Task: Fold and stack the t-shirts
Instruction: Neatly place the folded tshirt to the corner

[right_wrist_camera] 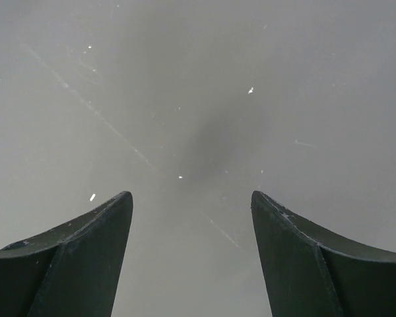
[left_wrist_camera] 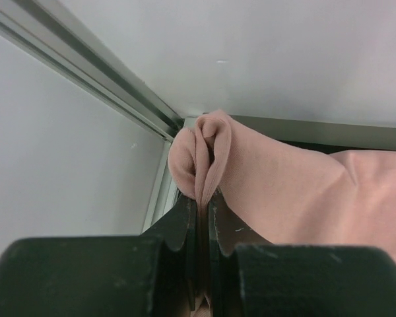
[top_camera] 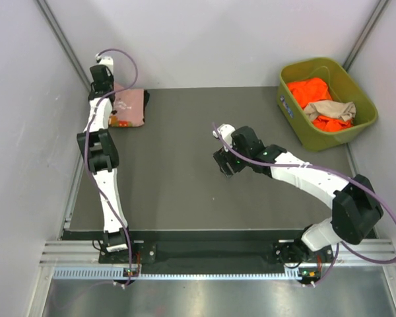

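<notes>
A folded dusty pink t-shirt [top_camera: 129,109] lies at the table's far left corner, with a dark edge of black cloth [top_camera: 146,100] showing along its right side. My left gripper [top_camera: 111,92] is shut on a bunched fold at the far left edge of the pink t-shirt [left_wrist_camera: 297,191]. In the left wrist view the left gripper [left_wrist_camera: 203,195] pinches the cloth between its jaws. My right gripper [top_camera: 226,165] hovers open over bare table at the middle. In its own view the right gripper [right_wrist_camera: 191,198] holds nothing. An orange t-shirt [top_camera: 309,91] and a tan t-shirt [top_camera: 331,109] lie crumpled in the bin.
An olive-green plastic bin [top_camera: 297,117] stands at the far right of the dark table [top_camera: 178,191]. White walls close in the left, back and right sides. A metal rail [left_wrist_camera: 86,72] runs along the wall just beyond the left gripper.
</notes>
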You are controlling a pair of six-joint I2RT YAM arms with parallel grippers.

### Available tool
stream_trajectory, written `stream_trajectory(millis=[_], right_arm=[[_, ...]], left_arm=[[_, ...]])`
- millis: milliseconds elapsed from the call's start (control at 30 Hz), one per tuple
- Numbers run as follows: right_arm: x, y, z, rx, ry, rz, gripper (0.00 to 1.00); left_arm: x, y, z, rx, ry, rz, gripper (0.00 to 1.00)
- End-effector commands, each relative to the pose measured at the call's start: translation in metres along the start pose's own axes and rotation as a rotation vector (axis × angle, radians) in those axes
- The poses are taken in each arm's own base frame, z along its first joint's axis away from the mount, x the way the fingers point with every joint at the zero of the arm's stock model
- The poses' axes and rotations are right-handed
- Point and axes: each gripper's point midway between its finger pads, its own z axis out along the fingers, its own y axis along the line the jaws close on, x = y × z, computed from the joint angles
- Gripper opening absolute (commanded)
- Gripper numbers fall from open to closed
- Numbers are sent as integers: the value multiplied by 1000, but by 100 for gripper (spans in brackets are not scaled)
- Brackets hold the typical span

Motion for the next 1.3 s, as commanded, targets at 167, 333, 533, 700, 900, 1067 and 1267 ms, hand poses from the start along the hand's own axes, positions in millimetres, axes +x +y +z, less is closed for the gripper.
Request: stream_trajectory(millis=[167,333,533,700,900,1067,1267], right_arm=[[-20,-2,5,-10,-16,-2,73],[-20,-4,12,-10,1,-6,72],[-22,-8,18,-16,13,7,73],[-25,-10,20,-21,7,18,72],[-36,-10,12,-18,-31,27,72],[-37,-13,-2,-3,-70,79,72],[-38,-17,-37,3,-192,206,73]], left_arm=[[-31,8,17,-22,-163,-86,0],[-22,12,28,-52,-183,-124,0],[-18,35,33,-140,-201,-172,1],[-30,57,23,-240,-219,-204,48],[-68,55,-11,-236,-230,-222,99],[-94,35,-46,-188,-220,-231,99],[-110,-35,-121,-48,-154,-252,99]])
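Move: The left hand holds the far-left corner of the folded pink t-shirt; the spot for it, the black t-shirt's far-left corner, is about 3 cm ahead, 2 cm left and 6 cm below. The pink t-shirt's middle is some 8 cm back, 11 cm right and 6 cm below; the black t-shirt's middle is 8 cm back, 12 cm right and 7 cm below. From the right hand the pink t-shirt's middle is roughly 31 cm ahead, 41 cm left and 6 cm below. Keeping its pinch on the pink t-shirt, the left hand lowers its corner about 3.5 cm and eases 2 cm forward towards the back-left table corner, then slips a few centimetres left while the wrist tilts slightly up and turns about 10 degrees counter-clockwise and the fingers open wide, letting go. It then backs off empty, up and to the right by about 8 cm each and some 4 cm back over the pile, while the open right hand sinks and reaches a little over bare table before rising about 3 cm. ##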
